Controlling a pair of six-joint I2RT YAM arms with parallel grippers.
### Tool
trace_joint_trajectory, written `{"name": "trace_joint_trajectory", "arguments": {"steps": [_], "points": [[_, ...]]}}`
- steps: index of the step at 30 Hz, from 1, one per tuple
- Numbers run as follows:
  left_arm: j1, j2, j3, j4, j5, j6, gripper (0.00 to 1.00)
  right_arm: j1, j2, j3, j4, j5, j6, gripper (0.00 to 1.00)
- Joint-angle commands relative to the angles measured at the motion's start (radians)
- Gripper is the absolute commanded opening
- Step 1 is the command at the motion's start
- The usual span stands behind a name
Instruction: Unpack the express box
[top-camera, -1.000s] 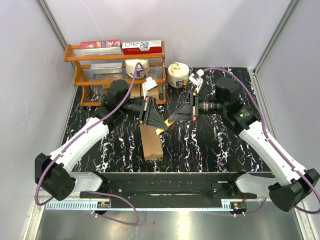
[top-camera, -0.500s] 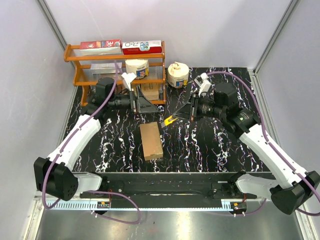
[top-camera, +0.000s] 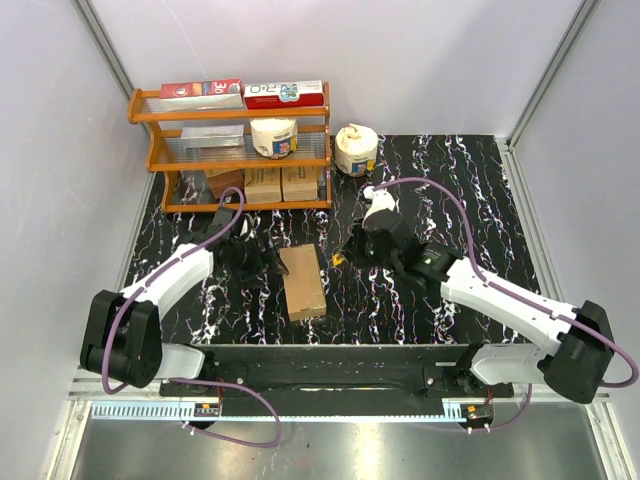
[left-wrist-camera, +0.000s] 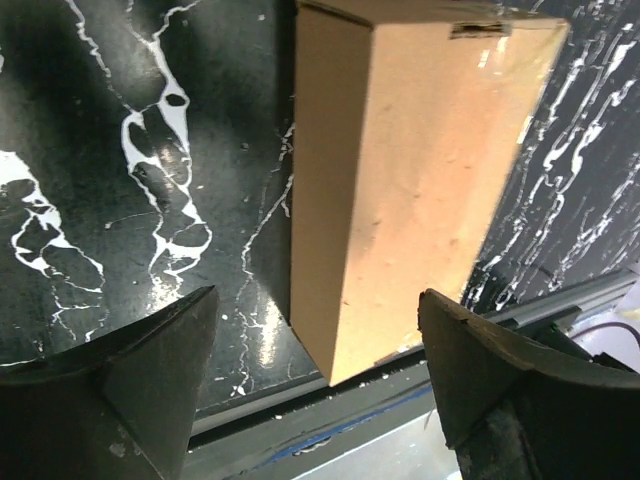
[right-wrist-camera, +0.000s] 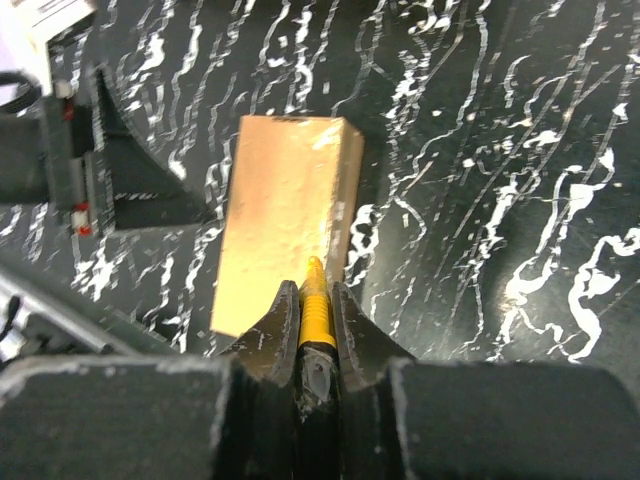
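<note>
The express box (top-camera: 302, 282) is a plain brown oblong carton lying flat on the black marbled table, closed. My left gripper (top-camera: 262, 265) sits low at its left side. In the left wrist view the left gripper (left-wrist-camera: 315, 300) is open, and the express box (left-wrist-camera: 420, 170) lies just ahead of the gap, untouched. My right gripper (top-camera: 345, 255) hovers off the box's far right corner. The right gripper (right-wrist-camera: 313, 290) is shut on a yellow tool (right-wrist-camera: 315, 300), whose tip points toward the express box (right-wrist-camera: 285, 220).
An orange rack (top-camera: 230, 150) at the back left holds red-and-white cartons (top-camera: 202, 90), small brown boxes (top-camera: 265, 185) and a white tub (top-camera: 273, 137). A round white container (top-camera: 356, 150) stands beside it. The black base rail (top-camera: 320, 365) runs along the near edge.
A second ago both grippers met at the yellow tool above the box. The left has let go, opened and dropped to the box's left. The right has lowered with the tool.
</note>
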Motion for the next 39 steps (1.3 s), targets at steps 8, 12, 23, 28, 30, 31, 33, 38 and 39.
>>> {"name": "trace_joint_trajectory", "arguments": {"steps": [8, 12, 23, 28, 30, 31, 33, 38, 39], "points": [[-0.005, 0.028, -0.069, 0.259, 0.012, -0.042, 0.89, 0.136, 0.139, -0.016, 0.253, 0.443, 0.016, 0.00], [-0.005, 0.096, -0.051, 0.277, 0.031, -0.037, 0.86, 0.155, 0.194, 0.014, 0.265, 0.488, 0.002, 0.00], [-0.005, 0.208, 0.003, 0.331, 0.124, -0.025, 0.86, 0.161, 0.318, 0.085, 0.313, 0.449, -0.085, 0.00], [-0.005, 0.229, 0.001, 0.329, 0.134, -0.030, 0.82, 0.161, 0.351, 0.113, 0.310, 0.451, -0.085, 0.00], [-0.005, 0.238, -0.002, 0.323, 0.134, -0.031, 0.76, 0.161, 0.363, 0.120, 0.302, 0.452, -0.082, 0.00], [-0.005, 0.240, -0.005, 0.322, 0.131, -0.033, 0.73, 0.161, 0.365, 0.122, 0.302, 0.451, -0.082, 0.00], [-0.005, 0.248, -0.009, 0.322, 0.134, -0.034, 0.69, 0.161, 0.374, 0.128, 0.288, 0.454, -0.076, 0.00], [-0.005, 0.251, -0.019, 0.322, 0.132, -0.039, 0.62, 0.162, 0.383, 0.133, 0.265, 0.466, -0.070, 0.00], [-0.005, 0.249, -0.020, 0.322, 0.134, -0.039, 0.61, 0.162, 0.384, 0.133, 0.259, 0.468, -0.067, 0.00]]}}
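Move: The express box lies on the table just right of the open left gripper, its middle about 6 cm right, 5 cm back and 5 cm below. From the right gripper, which already holds the yellow knife, the box's middle is some 10 cm left, 7 cm back and 17 cm below. The small cartons on the shelf are about 17 cm straight ahead of the left gripper; the paper roll is 21 cm ahead, 1 cm right and 14 cm below the right gripper. Bring the left gripper down about 4 cm and some 3 cm forward and right, so its fingers straddle the box's upper left edge near the far end, then begin closing them, one beside the left face, the other at the top. Meanwhile carry the gripped knife left, forward and down, about 5 cm each way, towards the box's far end, swinging the right wrist some 20 degrees. ##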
